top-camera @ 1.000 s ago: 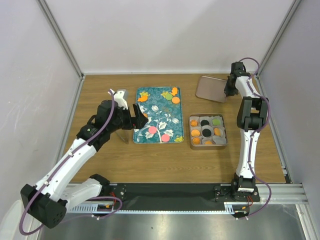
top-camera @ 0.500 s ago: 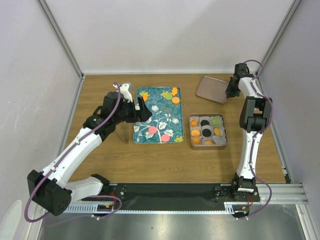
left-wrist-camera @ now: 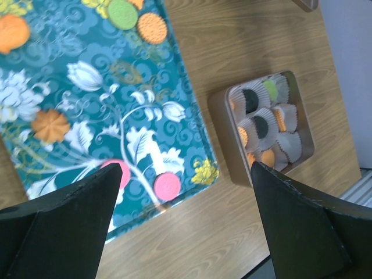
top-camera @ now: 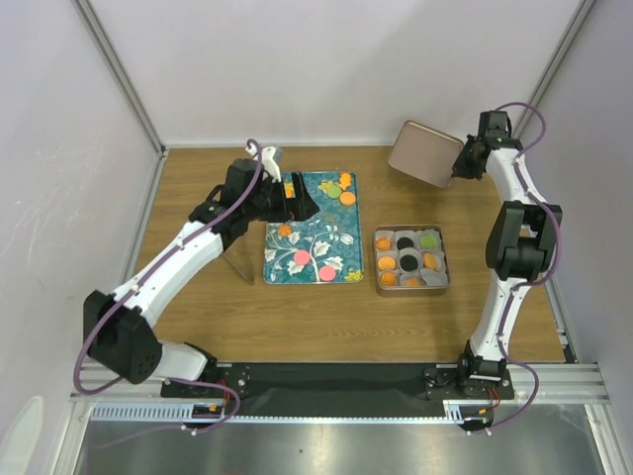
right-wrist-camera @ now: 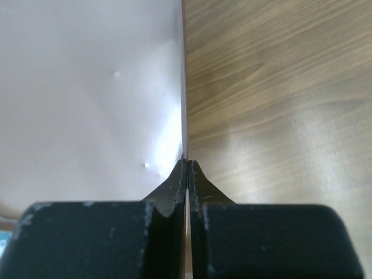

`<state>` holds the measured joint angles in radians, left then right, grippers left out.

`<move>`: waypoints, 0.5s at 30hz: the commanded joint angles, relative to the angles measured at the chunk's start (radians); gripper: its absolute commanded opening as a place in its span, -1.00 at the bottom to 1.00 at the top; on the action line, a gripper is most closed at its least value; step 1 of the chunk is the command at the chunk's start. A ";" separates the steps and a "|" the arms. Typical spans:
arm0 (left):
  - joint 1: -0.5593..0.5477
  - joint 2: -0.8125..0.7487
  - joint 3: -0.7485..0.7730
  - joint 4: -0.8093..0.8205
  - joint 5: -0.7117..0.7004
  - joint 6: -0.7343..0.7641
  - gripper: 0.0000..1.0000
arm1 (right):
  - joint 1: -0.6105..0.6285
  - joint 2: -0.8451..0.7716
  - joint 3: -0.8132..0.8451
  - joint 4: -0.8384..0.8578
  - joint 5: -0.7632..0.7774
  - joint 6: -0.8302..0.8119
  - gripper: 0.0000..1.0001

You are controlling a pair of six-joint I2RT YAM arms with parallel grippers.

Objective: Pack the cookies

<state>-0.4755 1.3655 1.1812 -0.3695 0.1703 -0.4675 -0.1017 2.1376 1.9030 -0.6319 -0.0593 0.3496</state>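
Note:
Several cookies lie on the teal tray point(top-camera: 336, 237): two pink ones point(top-camera: 302, 258) near its front, an orange one point(top-camera: 284, 231) at its left, and orange and green ones point(top-camera: 346, 190) at its far end. My left gripper point(top-camera: 297, 193) hovers open over the tray's far left with nothing between its fingers. In the left wrist view a pink cookie point(left-wrist-camera: 167, 185) shows between the spread fingertips point(left-wrist-camera: 273, 197). More cookies sit in paper cups in the square tin point(top-camera: 412, 291). My right gripper point(top-camera: 463, 163) is shut on the edge of the tin lid point(top-camera: 425, 153), which it holds tilted off the table.
A clear upright piece point(top-camera: 240, 262) stands on the wood just left of the tray. White enclosure walls close in the table at the left, back and right. The right arm reaches along the right wall to the far corner.
My left arm swung toward the tray's far left, uncovering an orange cookie at its left side. The right gripper raised the lid from flat on the table to tilted in the air.

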 commanded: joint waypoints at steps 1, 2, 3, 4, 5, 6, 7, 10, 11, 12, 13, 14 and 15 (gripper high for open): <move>-0.005 0.049 0.090 0.098 0.073 -0.023 0.99 | 0.022 -0.143 -0.031 0.031 -0.019 0.023 -1.00; -0.005 0.066 0.106 0.109 0.084 -0.028 1.00 | 0.042 -0.163 -0.059 0.025 -0.008 0.019 -1.00; -0.005 0.099 0.136 0.119 0.107 -0.034 1.00 | 0.051 -0.191 -0.085 0.029 -0.004 0.017 -1.00; -0.005 0.116 0.153 0.139 0.118 -0.046 0.99 | 0.059 -0.237 -0.111 0.038 -0.011 0.019 -1.00; -0.005 0.135 0.182 0.152 0.127 -0.052 1.00 | 0.074 -0.261 -0.158 0.040 -0.016 0.020 -1.00; -0.005 0.165 0.195 0.162 0.145 -0.062 1.00 | 0.080 -0.281 -0.177 0.038 -0.020 0.022 -1.00; -0.005 0.182 0.202 0.193 0.156 -0.078 0.99 | 0.088 -0.301 -0.199 0.040 -0.042 0.023 -1.00; -0.005 0.237 0.224 0.247 0.213 -0.108 0.99 | 0.127 -0.396 -0.297 0.058 -0.074 0.029 -1.00; -0.005 0.247 0.222 0.283 0.219 -0.115 1.00 | 0.135 -0.434 -0.314 0.055 -0.079 0.032 -1.00; -0.005 0.257 0.221 0.297 0.227 -0.131 1.00 | 0.151 -0.461 -0.365 0.070 -0.091 0.034 -1.00; -0.005 0.279 0.216 0.313 0.244 -0.137 1.00 | 0.155 -0.482 -0.389 0.080 -0.117 0.048 -1.00; -0.005 0.291 0.219 0.342 0.248 -0.143 1.00 | 0.160 -0.504 -0.412 0.087 -0.128 0.054 -1.00; -0.005 0.303 0.224 0.348 0.258 -0.149 1.00 | 0.166 -0.543 -0.453 0.096 -0.137 0.055 -1.00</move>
<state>-0.4755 1.6367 1.3678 -0.1280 0.3584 -0.5716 0.0574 1.6958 1.5066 -0.5953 -0.1352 0.3744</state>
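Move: Pinched by its right edge in the right hand, the lid is already in the air, its middle about 5 cm ahead and 9 cm to the left of that hand; the cookie box it belongs on stands some 22 cm back, 9 cm to the left and 9 cm below. From the open left hand the lid lies about 25 cm ahead, 35 cm to the right and 8 cm lower, and the cookie tray's middle 9 cm ahead, 3 cm right, 20 cm down. Swinging the lid back and to the left towards the box, the right hand travels about 13 cm level and rises another 6 cm or so, turning some 10 degrees counter-clockwise with its pinch kept. The left hand, fingers still wide open, comes to meet the lid, going right and forward about 9 cm and slightly up over the tray while rolling its left side down. ##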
